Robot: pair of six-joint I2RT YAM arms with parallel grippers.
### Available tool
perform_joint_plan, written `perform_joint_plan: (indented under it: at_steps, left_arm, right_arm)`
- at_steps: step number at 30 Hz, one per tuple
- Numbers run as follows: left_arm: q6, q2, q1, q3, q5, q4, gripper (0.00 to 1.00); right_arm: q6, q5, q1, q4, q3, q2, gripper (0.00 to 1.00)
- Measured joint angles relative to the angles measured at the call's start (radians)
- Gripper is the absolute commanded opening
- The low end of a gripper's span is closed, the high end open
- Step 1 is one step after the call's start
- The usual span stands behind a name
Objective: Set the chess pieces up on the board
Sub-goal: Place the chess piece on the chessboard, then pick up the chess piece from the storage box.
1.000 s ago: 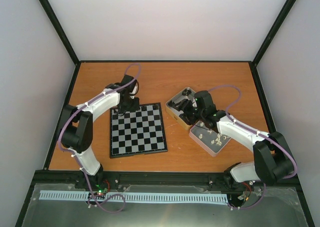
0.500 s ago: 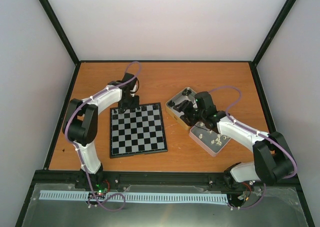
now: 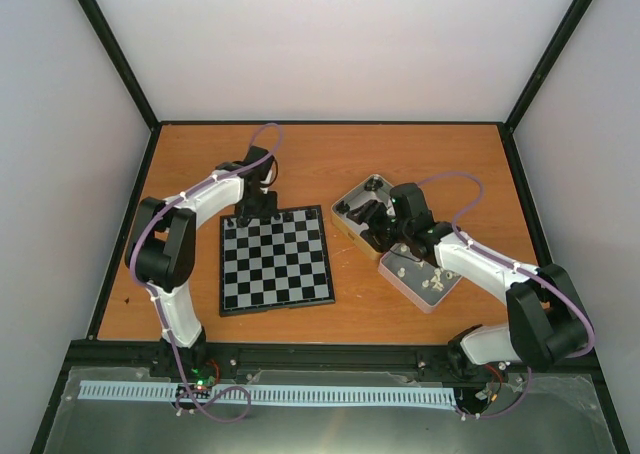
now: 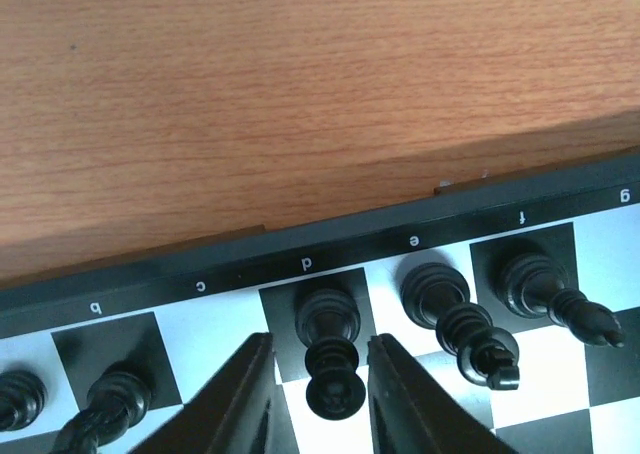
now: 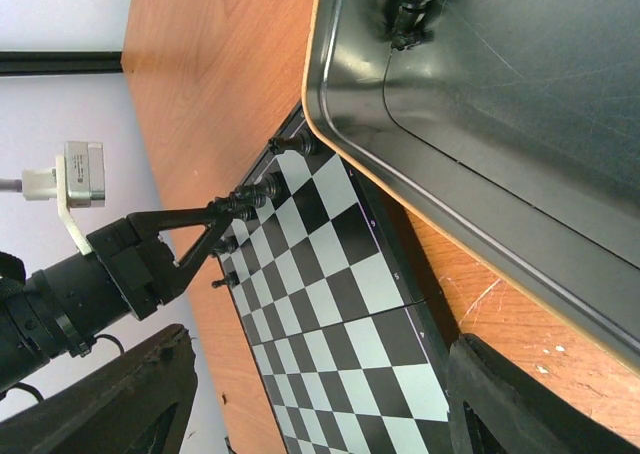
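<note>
The board [image 3: 275, 259] lies left of centre, and black chess pieces stand along its far row. In the left wrist view a black piece [image 4: 330, 364] stands upright on the dark d square. My left gripper [image 4: 320, 342] straddles it, open by a small amount, with a thin gap on each side. Neighbouring pieces stand on e [image 4: 455, 319], f [image 4: 545, 289] and b [image 4: 110, 399]. My right gripper [image 5: 330, 404] is wide open and holds nothing. It hovers beside the dark tin [image 5: 500, 124], where a black piece [image 5: 410, 9] lies in the far corner.
Two metal tins sit right of the board. The farther tin [image 3: 352, 199] holds black pieces, and the nearer tin [image 3: 420, 279] holds several white pieces. The right arm reaches over both. Bare wooden table [image 3: 400, 154] extends behind, enclosed by white walls.
My left gripper's jaws have parted slightly from the piece on d, which stays standing. The left arm's elbow shifted earlier. The right arm has barely moved.
</note>
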Motion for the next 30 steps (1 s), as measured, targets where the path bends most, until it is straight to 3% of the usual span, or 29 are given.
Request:
perform_joint_plan:
  at_steps: [9, 14, 18, 23, 30]
  left_arm:
    - [0.000, -0.005, 0.000, 0.072, -0.011, -0.044, 0.39]
    - [0.000, -0.082, 0.000, 0.076, -0.045, -0.056, 0.40]
    - [0.007, -0.241, 0.000, 0.000, -0.039, -0.008, 0.41]
    - [0.037, -0.522, 0.000, -0.218, 0.018, 0.129, 0.50]
    - [0.052, -0.742, 0.000, -0.373, 0.093, 0.280, 0.54]
  right_arm:
    - [-0.040, -0.007, 0.000, -0.004, 0.001, 0.000, 0.69]
    - [-0.175, 0.029, -0.005, -0.095, 0.067, 0.008, 0.68]
    - [-0.342, 0.106, -0.009, -0.176, 0.169, 0.032, 0.68]
    - [-0.533, 0.245, -0.011, -0.303, 0.234, 0.053, 0.69]
    - [-0.713, 0.393, -0.011, -0.449, 0.403, 0.241, 0.66]
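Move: Between the left fingers, its middle about 1 cm below the hand point, the black chess piece already stands on the far row's d square; its e neighbour is some 3 cm to the right, f 6 cm right, b 6 cm left, all level with it. From the right hand, the black piece lying in the tray is about 5 cm ahead, 6 cm right and 11 cm down; from there another lies 4 cm ahead and 9 cm left, and two upright ones 1 cm ahead and 5 cm right. Opening wider around the d-square piece, the left fingers lift off it, edging forward at first, then climbing some 16 cm and drawing back about 5 as they tilt forward. The right hand, after a brief wait, swings its fingers down from pointing left by over 40 degrees and goes about 6 cm forward and 5 right over the tray, towards the lying piece, rising a little then sinking, fingers still wide open. ##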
